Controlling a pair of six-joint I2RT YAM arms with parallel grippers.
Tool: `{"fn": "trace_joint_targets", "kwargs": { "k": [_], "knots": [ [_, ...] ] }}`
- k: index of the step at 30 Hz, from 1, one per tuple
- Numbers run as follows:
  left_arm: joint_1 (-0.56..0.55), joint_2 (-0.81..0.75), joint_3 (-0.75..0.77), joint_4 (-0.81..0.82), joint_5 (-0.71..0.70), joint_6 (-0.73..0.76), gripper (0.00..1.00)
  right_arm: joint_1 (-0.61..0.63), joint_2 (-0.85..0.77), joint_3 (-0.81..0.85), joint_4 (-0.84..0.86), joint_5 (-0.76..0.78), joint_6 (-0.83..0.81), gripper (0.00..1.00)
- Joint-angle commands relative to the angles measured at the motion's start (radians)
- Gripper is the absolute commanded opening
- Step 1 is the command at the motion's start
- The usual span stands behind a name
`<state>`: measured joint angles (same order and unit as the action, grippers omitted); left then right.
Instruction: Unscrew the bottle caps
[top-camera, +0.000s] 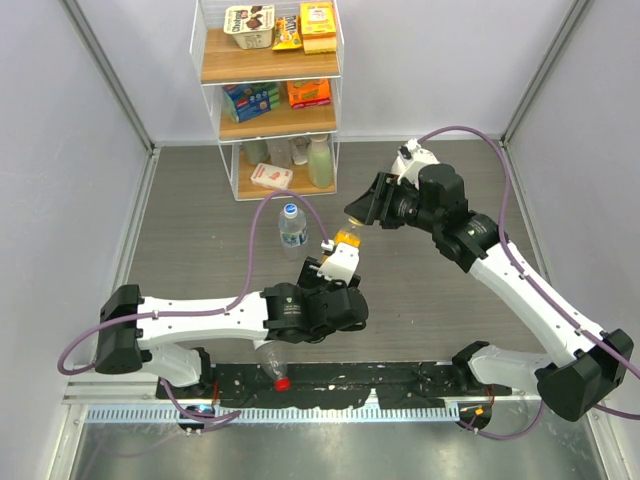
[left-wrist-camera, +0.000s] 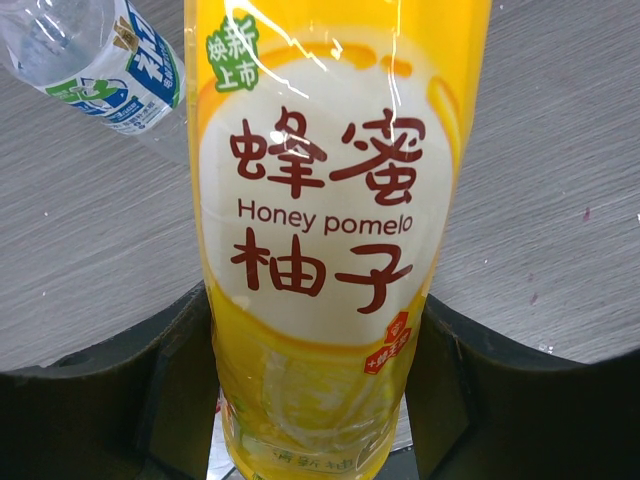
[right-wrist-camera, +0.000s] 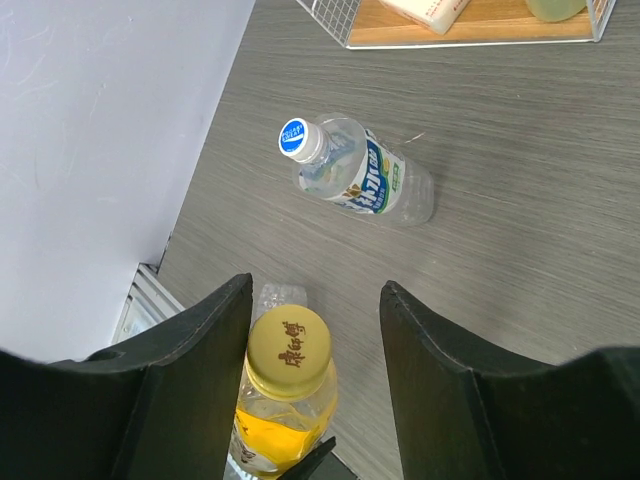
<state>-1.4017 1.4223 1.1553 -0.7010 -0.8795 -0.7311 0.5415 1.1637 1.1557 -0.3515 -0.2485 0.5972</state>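
My left gripper (top-camera: 340, 262) is shut on the yellow bottle (left-wrist-camera: 320, 250), holding its lower body upright above the table between both jaws (left-wrist-camera: 315, 330). Its yellow cap (right-wrist-camera: 289, 348) sits between the fingers of my right gripper (right-wrist-camera: 315, 290), which stands open. The left finger is right beside the cap and the right finger is well apart from it. In the top view my right gripper (top-camera: 365, 215) hovers over the yellow bottle (top-camera: 347, 238). A clear bottle with a blue label (top-camera: 292, 228) stands upright nearby, capped (right-wrist-camera: 293, 137). Another clear bottle (top-camera: 270, 360) lies by the near edge with a red cap (top-camera: 283, 382).
A white wire shelf rack (top-camera: 270, 95) with boxes and a pale green bottle (top-camera: 320, 162) stands at the back of the table. Grey walls close in the left and right sides. A black strip (top-camera: 400, 378) runs along the near edge.
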Motion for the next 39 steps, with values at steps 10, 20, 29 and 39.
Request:
{"fn": "trace_joint_targets", "kwargs": {
  "k": [10, 20, 29, 39],
  "knots": [
    [-0.005, 0.001, 0.061, -0.023, -0.046, -0.04, 0.0, 0.005, 0.007, -0.034, 0.1, -0.083, 0.026, 0.19],
    [-0.005, -0.022, 0.037, -0.009, -0.023, -0.059, 0.0, 0.005, -0.033, -0.083, 0.198, -0.176, 0.016, 0.02],
    [-0.005, -0.184, -0.11, 0.187, 0.129, -0.007, 0.0, 0.0, -0.071, -0.169, 0.419, -0.347, 0.021, 0.02],
    [-0.005, -0.382, -0.319, 0.458, 0.396, 0.039, 0.0, -0.069, -0.084, -0.257, 0.73, -0.624, 0.117, 0.02]
  ]
}}
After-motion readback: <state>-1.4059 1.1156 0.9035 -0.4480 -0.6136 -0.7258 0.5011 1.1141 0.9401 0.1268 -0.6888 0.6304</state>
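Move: The yellow bottle's cap stands between the right hand's open fingers, only about 1 cm to the left of that hand's point and level with it. The left hand already grips the bottle body, and the cap lies about 11 cm above it, some 4 cm ahead and 3 cm right. From the right hand the blue-capped water bottle stands about 7 cm ahead, 15 cm left and 19 cm lower; the red-capped bottle lies roughly 20 cm back, 20 cm left and 27 cm down. The yellow cap is pinched as the right fingers close on it from either side while the left hand keeps the bottle body gripped. After hardly moving, both hands draw back about 4 cm, the right also going left and up some 3 cm each, and twist opposite ways: the right counter-clockwise about 20 degrees with its left side rising, the left rolling its left side down nearly as far and turning slightly clockwise. ##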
